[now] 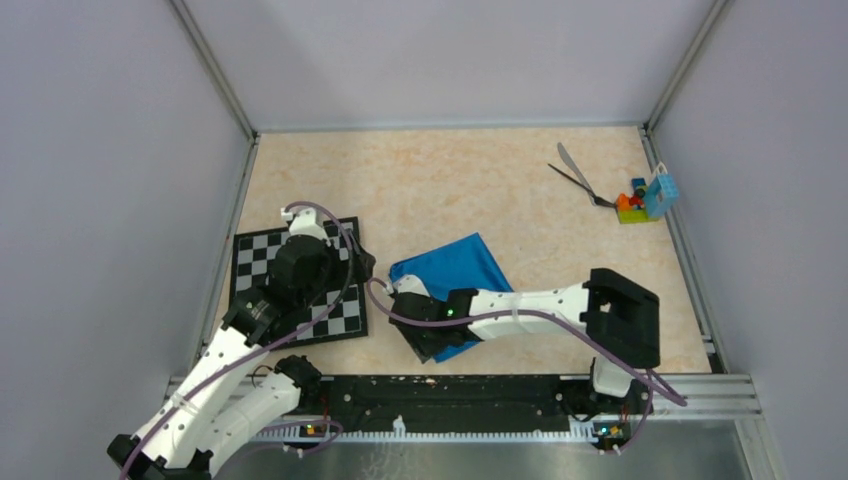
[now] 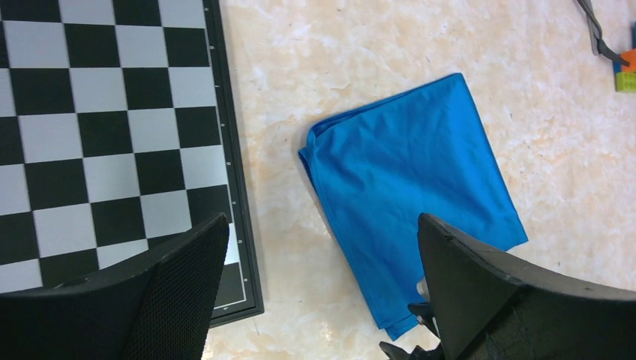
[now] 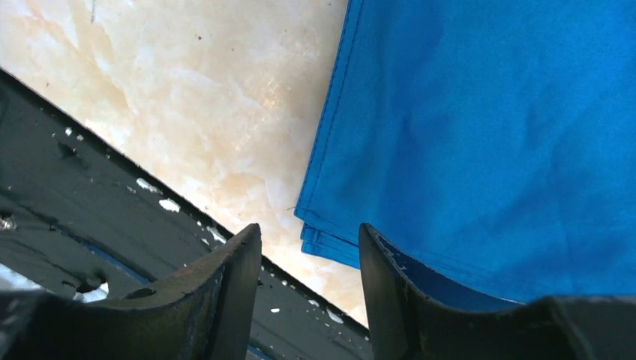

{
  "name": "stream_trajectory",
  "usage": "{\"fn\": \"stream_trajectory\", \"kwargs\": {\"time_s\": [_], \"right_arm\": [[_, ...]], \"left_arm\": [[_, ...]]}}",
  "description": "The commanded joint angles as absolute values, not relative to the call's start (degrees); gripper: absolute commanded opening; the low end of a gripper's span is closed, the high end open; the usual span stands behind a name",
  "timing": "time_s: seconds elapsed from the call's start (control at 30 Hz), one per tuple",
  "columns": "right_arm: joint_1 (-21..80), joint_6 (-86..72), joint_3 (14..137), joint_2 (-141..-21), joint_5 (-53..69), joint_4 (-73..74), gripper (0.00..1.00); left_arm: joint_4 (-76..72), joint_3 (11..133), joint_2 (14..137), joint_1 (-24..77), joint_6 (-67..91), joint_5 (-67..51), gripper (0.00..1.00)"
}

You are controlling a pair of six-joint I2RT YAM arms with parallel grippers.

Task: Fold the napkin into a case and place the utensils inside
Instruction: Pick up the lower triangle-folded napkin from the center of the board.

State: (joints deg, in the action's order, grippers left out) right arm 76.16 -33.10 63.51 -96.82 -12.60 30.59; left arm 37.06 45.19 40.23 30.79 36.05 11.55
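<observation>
The napkin (image 1: 458, 268) (image 2: 412, 187) (image 3: 487, 127) is shiny blue cloth, folded into a layered oblong lying slantwise on the table right of the chessboard. My right gripper (image 1: 437, 345) (image 3: 309, 229) hangs low over its near corner. Its jaws are open, with the stacked cloth edges showing in the gap and its right finger (image 3: 397, 292) over the cloth. My left gripper (image 1: 362, 264) (image 2: 322, 219) is wide open above the bare strip between board and napkin, holding nothing. The utensils, a silver-grey knife (image 1: 569, 161) (image 2: 592, 22) and a thin black piece (image 1: 575, 182), lie crossed at the far right.
The checkered chessboard (image 1: 260, 262) (image 2: 112, 127) lies at the left under my left arm. Colourful toy blocks (image 1: 645, 200) (image 2: 625, 71) sit against the right wall by the utensils. A black rail (image 1: 470, 390) (image 3: 67, 187) runs along the table's near edge, close to the right gripper.
</observation>
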Motion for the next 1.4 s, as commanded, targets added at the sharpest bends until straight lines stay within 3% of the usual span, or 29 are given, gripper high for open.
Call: {"fn": "stream_trajectory", "kwargs": {"time_s": [0.0, 0.2, 0.47, 0.6, 0.7, 0.83, 0.93, 1.17, 1.37], "right_arm": [[76.9, -34.2, 70.7, -101.5, -13.4, 41.8, 0.46], [77.3, -33.4, 73.0, -105.1, -12.0, 42.2, 0.42], [77.3, -33.4, 73.8, -108.7, -10.7, 41.3, 0.58], [77.4, -34.2, 72.3, -111.1, -12.9, 40.7, 0.58], [77.4, -34.8, 70.0, -113.0, -15.2, 39.0, 0.49], [77.4, -34.6, 66.1, -112.4, -16.6, 35.0, 0.18], [77.4, -33.2, 65.2, -110.8, -19.1, 33.6, 0.01], [76.9, -28.5, 58.3, -97.7, -15.6, 19.5, 0.0], [71.3, -33.0, 43.2, -82.8, -1.1, -1.8, 0.0]], "left_arm": [[37.3, 44.5, 38.4, 30.5, 36.5, 14.1, 0.99], [36.7, 43.1, 37.2, 30.5, 36.8, 12.8, 0.99], [36.5, 43.1, 36.6, 30.5, 36.6, 12.5, 0.99], [36.7, 43.3, 36.3, 30.5, 36.5, 12.6, 0.99], [36.9, 43.4, 36.0, 30.5, 36.6, 12.4, 0.99], [37.6, 43.8, 35.9, 30.5, 36.3, 12.7, 0.99], [37.6, 43.4, 36.1, 30.4, 36.8, 12.4, 0.99], [34.6, 39.0, 38.1, 30.4, 43.6, 7.5, 0.99], [31.3, 34.1, 38.7, 30.4, 55.5, 4.2, 0.99]]}}
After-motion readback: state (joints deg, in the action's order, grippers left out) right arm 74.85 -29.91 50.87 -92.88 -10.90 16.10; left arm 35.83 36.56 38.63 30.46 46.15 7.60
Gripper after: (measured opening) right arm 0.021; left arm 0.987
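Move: The napkin's near corner lies almost under the right hand, about 4 cm below it and 1 cm to its right. From this hand the napkin's left corner is some 20 cm ahead and 7 cm left at that same table level; the chessboard's middle is roughly 16 cm ahead and 26 cm left. From the left hand the near corner is about 12 cm back, 12 cm right and 19 cm below. Down first: the right hand sinks just under 4 cm onto the napkin's near corner, tilting some 15 degrees as it goes, its fingers narrowing a little and then spreading again. They shut fully and pinch the corner as the hand edges forward; then it rises about 1 cm, undoing the tilt. Late on, the open left hand drops about 4 cm, tipping down. ##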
